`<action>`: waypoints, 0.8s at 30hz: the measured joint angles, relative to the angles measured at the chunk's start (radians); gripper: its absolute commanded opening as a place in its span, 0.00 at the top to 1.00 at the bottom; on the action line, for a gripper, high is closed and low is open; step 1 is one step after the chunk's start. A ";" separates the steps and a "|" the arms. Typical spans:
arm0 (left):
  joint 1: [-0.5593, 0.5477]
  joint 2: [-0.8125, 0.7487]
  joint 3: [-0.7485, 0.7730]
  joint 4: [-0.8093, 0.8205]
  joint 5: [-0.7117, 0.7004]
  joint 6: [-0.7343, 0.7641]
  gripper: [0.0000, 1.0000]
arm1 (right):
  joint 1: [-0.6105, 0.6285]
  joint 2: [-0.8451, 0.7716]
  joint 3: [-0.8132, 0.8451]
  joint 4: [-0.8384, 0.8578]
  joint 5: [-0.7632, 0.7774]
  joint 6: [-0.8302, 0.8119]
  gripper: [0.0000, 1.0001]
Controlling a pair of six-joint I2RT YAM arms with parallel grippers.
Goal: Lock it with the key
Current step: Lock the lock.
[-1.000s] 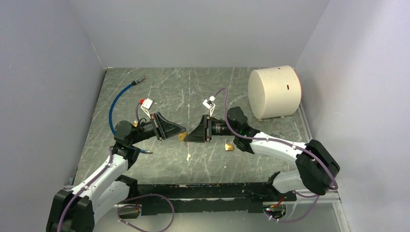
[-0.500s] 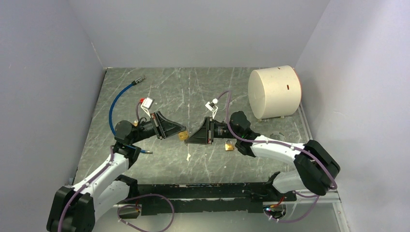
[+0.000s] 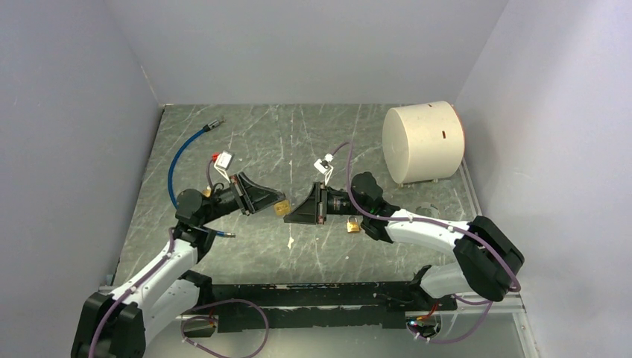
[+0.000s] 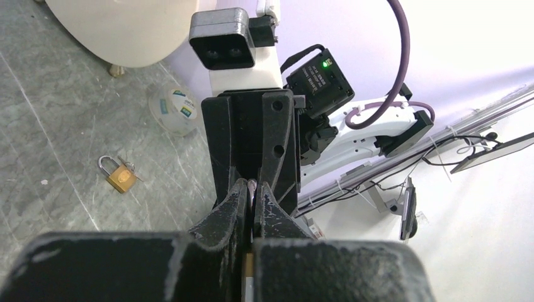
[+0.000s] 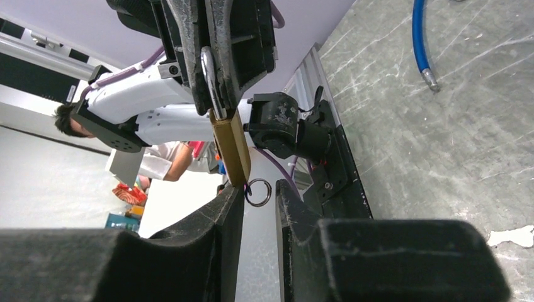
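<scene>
A brass padlock (image 5: 230, 150) hangs in the air by its steel shackle (image 5: 210, 82), and my left gripper (image 4: 252, 189) is shut on that shackle. In the top view the padlock (image 3: 282, 208) sits between the two gripper tips. My right gripper (image 5: 259, 192) faces it from below the lock body, its jaws a small gap apart. A key ring (image 5: 258, 192) hangs in that gap, touching the left finger (image 5: 214, 220) only. The key itself is hidden.
A second brass padlock (image 3: 353, 224) lies on the table beside the right arm. A white cylinder (image 3: 423, 142) stands at the back right, with a tape roll (image 4: 173, 108) near it. A blue cable (image 3: 182, 153) curves at the back left. A white scrap (image 3: 291, 241) lies in front.
My right gripper has slid a little left toward the padlock and its jaws have narrowed around the key ring. The left gripper has kept its hold and barely moved.
</scene>
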State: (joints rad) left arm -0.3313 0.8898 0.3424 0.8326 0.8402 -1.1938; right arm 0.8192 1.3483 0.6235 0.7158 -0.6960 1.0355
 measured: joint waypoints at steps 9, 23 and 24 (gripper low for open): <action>0.000 -0.031 0.000 -0.042 -0.031 0.009 0.98 | 0.009 0.000 0.019 -0.016 0.016 -0.011 0.86; 0.001 -0.058 -0.004 -0.103 -0.058 0.048 0.98 | 0.011 0.017 0.019 -0.006 0.034 0.014 1.00; 0.001 -0.058 -0.004 -0.108 -0.059 0.050 0.98 | 0.011 0.017 0.019 -0.011 0.034 0.013 1.00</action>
State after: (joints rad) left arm -0.3305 0.8314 0.3386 0.7246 0.7815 -1.1439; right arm 0.8307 1.3651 0.6422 0.7044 -0.6617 1.0485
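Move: The key, with its ring, sits in the bottom end of the padlock, right at the open tips of the right gripper, about 1 cm to its left and level with it. The padlock's body is some 2 cm farther out and 2 cm left of the right gripper. A second padlock lies about 17 cm to the right, 3 cm ahead and 22 cm below. From the left gripper, which already holds the shackle, the key is about 4 cm back and 3 cm right, slightly below. Pinch the key with the right gripper: start narrowing its fingers around the key at the padlock's bottom, let them reopen slightly, then shut them fully, while easing the hand less than 1 cm left and forward. Keep the left gripper's hold on the shackle, drifting it about half a centimetre forward, left and finally down, turning some 5 degrees counter-clockwise. ##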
